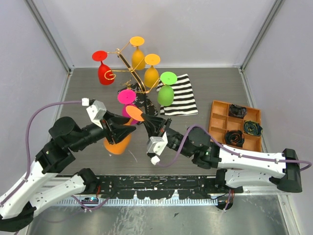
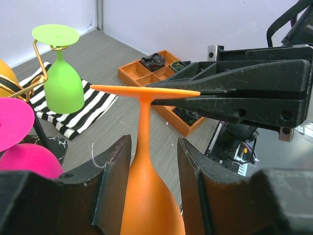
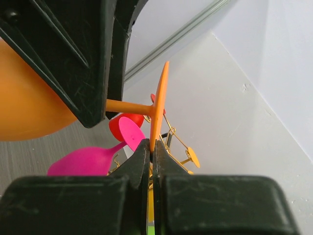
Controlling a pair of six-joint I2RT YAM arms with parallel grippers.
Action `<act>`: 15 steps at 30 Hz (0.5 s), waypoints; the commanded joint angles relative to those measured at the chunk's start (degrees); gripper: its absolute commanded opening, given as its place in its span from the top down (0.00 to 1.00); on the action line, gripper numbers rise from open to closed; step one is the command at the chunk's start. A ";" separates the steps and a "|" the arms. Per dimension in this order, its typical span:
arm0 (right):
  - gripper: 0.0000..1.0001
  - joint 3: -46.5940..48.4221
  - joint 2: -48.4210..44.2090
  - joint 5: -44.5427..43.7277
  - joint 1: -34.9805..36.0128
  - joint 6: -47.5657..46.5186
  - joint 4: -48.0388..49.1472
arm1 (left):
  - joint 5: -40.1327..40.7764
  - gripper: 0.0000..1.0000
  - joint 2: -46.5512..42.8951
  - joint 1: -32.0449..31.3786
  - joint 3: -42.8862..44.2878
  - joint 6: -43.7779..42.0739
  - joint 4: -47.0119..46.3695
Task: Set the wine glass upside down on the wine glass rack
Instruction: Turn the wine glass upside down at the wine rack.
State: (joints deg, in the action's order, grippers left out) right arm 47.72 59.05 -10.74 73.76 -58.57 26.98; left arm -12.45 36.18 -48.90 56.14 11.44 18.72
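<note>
The orange wine glass (image 1: 118, 142) hangs upside down, foot up and tilted, in front of the wine glass rack (image 1: 128, 65), a gold wire stand. My right gripper (image 1: 146, 122) is shut on the rim of the glass's flat foot (image 3: 159, 105). My left gripper (image 1: 124, 130) reaches in from the left. Its fingers (image 2: 113, 171) straddle the glass (image 2: 146, 196) where the stem meets the bowl, with a narrow gap showing on each side. The rack's gold arms (image 3: 178, 142) show just behind the foot.
Red (image 1: 105, 73), yellow (image 1: 138, 57), amber (image 1: 151, 74), green (image 1: 166, 94) and pink (image 1: 128, 101) glasses hang upside down on the rack. A black-and-white striped cloth (image 1: 184, 96) lies to its right. An orange compartment tray (image 1: 218, 122) with dark items sits at the right.
</note>
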 commanded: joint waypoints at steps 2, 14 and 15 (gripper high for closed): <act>0.99 2.20 -0.21 2.03 -0.02 -2.01 5.74 | -1.43 0.54 1.72 -0.19 -0.28 0.30 -1.62; 0.99 1.65 -0.51 1.53 -0.02 -2.69 6.51 | -2.01 0.88 2.16 -0.22 -0.58 0.09 -0.17; 0.99 1.61 -0.60 1.47 -0.02 -2.69 6.63 | -1.93 0.91 1.92 -0.21 -0.66 0.13 0.16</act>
State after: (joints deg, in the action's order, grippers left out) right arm 47.72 59.27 -8.62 73.82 -59.90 26.52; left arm -12.49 38.81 -48.84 56.14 11.18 17.80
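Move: The orange wine glass's stem is between the left hand's open fingers, about 1 cm ahead and 1 cm right of the hand point, level with it. The hung pink glass is roughly 11 cm ahead, 1 cm left and 8 cm below; the green glass, some 19 cm ahead, 12 cm right and 8 cm below. From the right hand, pinching the foot, that stem lies about 4 cm left, 1 cm back and 4 cm lower. Left hand eases about 1 cm forward, right and down, pinching the orange stem; right keeps holding the foot. ##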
